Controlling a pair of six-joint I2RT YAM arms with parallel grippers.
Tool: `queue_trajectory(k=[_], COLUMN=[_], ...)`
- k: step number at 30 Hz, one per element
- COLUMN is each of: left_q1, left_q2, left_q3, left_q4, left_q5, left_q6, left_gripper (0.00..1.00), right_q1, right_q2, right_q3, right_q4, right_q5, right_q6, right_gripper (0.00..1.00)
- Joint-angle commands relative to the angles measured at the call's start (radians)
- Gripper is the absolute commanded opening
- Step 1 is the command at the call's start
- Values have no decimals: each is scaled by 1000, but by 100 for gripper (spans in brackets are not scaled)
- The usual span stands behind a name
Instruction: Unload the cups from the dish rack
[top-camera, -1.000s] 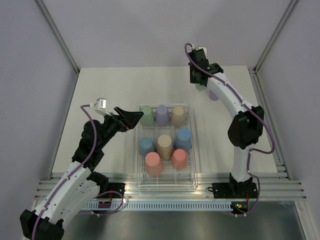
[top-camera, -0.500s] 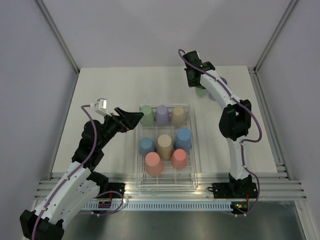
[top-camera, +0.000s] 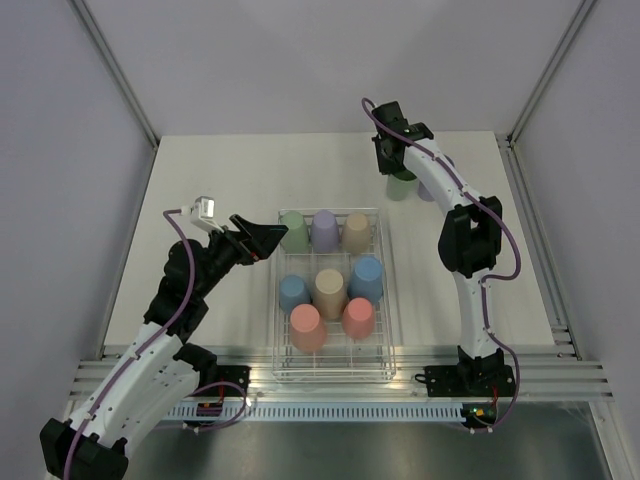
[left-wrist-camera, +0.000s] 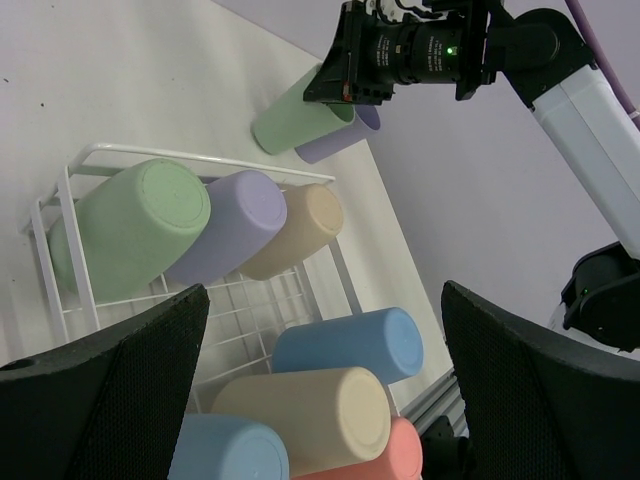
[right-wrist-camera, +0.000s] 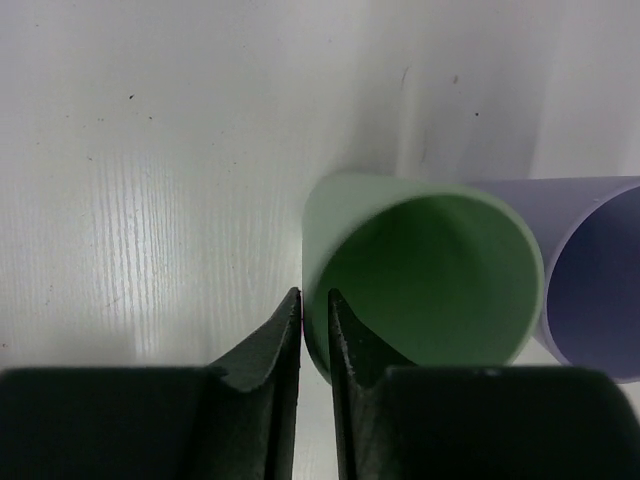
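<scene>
The clear dish rack (top-camera: 274, 300) holds several upside-down cups: green (top-camera: 293, 231), purple (top-camera: 324, 230), beige (top-camera: 356, 231), two blue, another beige and two coral. A green cup (top-camera: 402, 185) stands upright on the table behind the rack, next to a purple cup (top-camera: 430, 188). My right gripper (top-camera: 396, 170) is shut on the green cup's wall (right-wrist-camera: 430, 280), one finger inside and one outside; it shows in the right wrist view (right-wrist-camera: 315, 300). My left gripper (top-camera: 268, 240) is open and empty beside the rack's left rim, and the left wrist view (left-wrist-camera: 325, 300) shows it above the cups.
The purple cup (right-wrist-camera: 600, 280) touches or nearly touches the green one on its right. Grey walls enclose the table at the back and sides. A metal rail (top-camera: 330, 385) runs along the near edge in front of the rack.
My right wrist has shifted slightly left and toward the rack with the green cup, and its elbow has swung left. The left arm has not moved.
</scene>
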Motion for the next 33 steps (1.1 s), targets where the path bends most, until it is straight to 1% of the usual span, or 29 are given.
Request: queue_trajectory(k=[1,2,9,10,12,13,14,15,16,18,19,20,21,22,23,24,27,28,30,31,33], left_q1=[-3,-3,-3,-3,-3,-3,-4,-10,-17,-52,-70,-95,-151,-180,-208,-249,-299,-300,-302,-303,-302], left_q2=[4,2,17,24,31,40,69,88,115,191,209,224,255,270,313,333,407,418,438,453,475], left_q3=[26,29,49,54,72,82,115,134,179,218,227,241,249,266,278,295,350,368,378,385,393], left_q4=[-4,-4,-4,-4,-3,-9,-24,-68,-113,-193,-201,-205,-213,-216,-225,-259,-302,-323,-336,-342,-345], left_q5=[27,27,34,45,76,88,97,102,93,62,20,-13,-54,-156,-213,-316,-470,-560,-625,-680,-734], left_q6=[49,50,67,73,114,133,150,168,203,234,257,270,296,308,322,339,362,363,357,357,357], left_gripper=[100,100,100,100,100,100,100,100,100,100,100,100,100,100,100,100,100,100,100,100,100], right_q1=[-1,-1,0,3,18,25,34,51,60,97,107,121,150,164,187,201,242,252,267,270,275], right_q2=[-27,-35,-108,-157,-237,-325,-367,-410,-488,-560,-626,-656,-686,-735,-758,-800,-858,-893,-921,-941,-961], right_q3=[44,41,15,-28,-109,-192,-230,-267,-336,-405,-472,-506,-542,-601,-629,-681,-758,-802,-836,-861,-876], right_q4=[31,37,69,81,175,205,236,287,308,359,373,396,407,413,423,425,442,448,445,443,430], right_q5=[-23,-27,-21,-11,8,14,12,14,20,38,38,40,46,49,45,48,37,29,23,25,23], right_q6=[-12,-12,0,4,12,15,20,30,40,53,67,75,84,99,109,116,141,150,155,153,153], right_gripper=[22,30,42,45,52,56,64,67,68,71,73,74,74,74,74,74,75,75,75,75,76])
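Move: The rack's green cup, next out, lies about 12 cm ahead of the left hand, 4 cm right and some 17 cm below; the rack's purple cup is about 7 cm right of it, the beige cup some 15 cm right, both level with it. From the right hand that green cup is about 15 cm back and 24 cm left; the placed green cup's middle is 3 cm right and 7 cm down, the placed purple cup 11 cm right. The right fingers, still astride the placed green cup's rim, open wide and come free, the hand climbing and drawing back some 17 cm and a little left towards the rack, then sinking slightly. Meanwhile the open left hand swings right, then forward and down about 6 cm towards the rack's green cup, its left side rolling up some 35 degrees. ##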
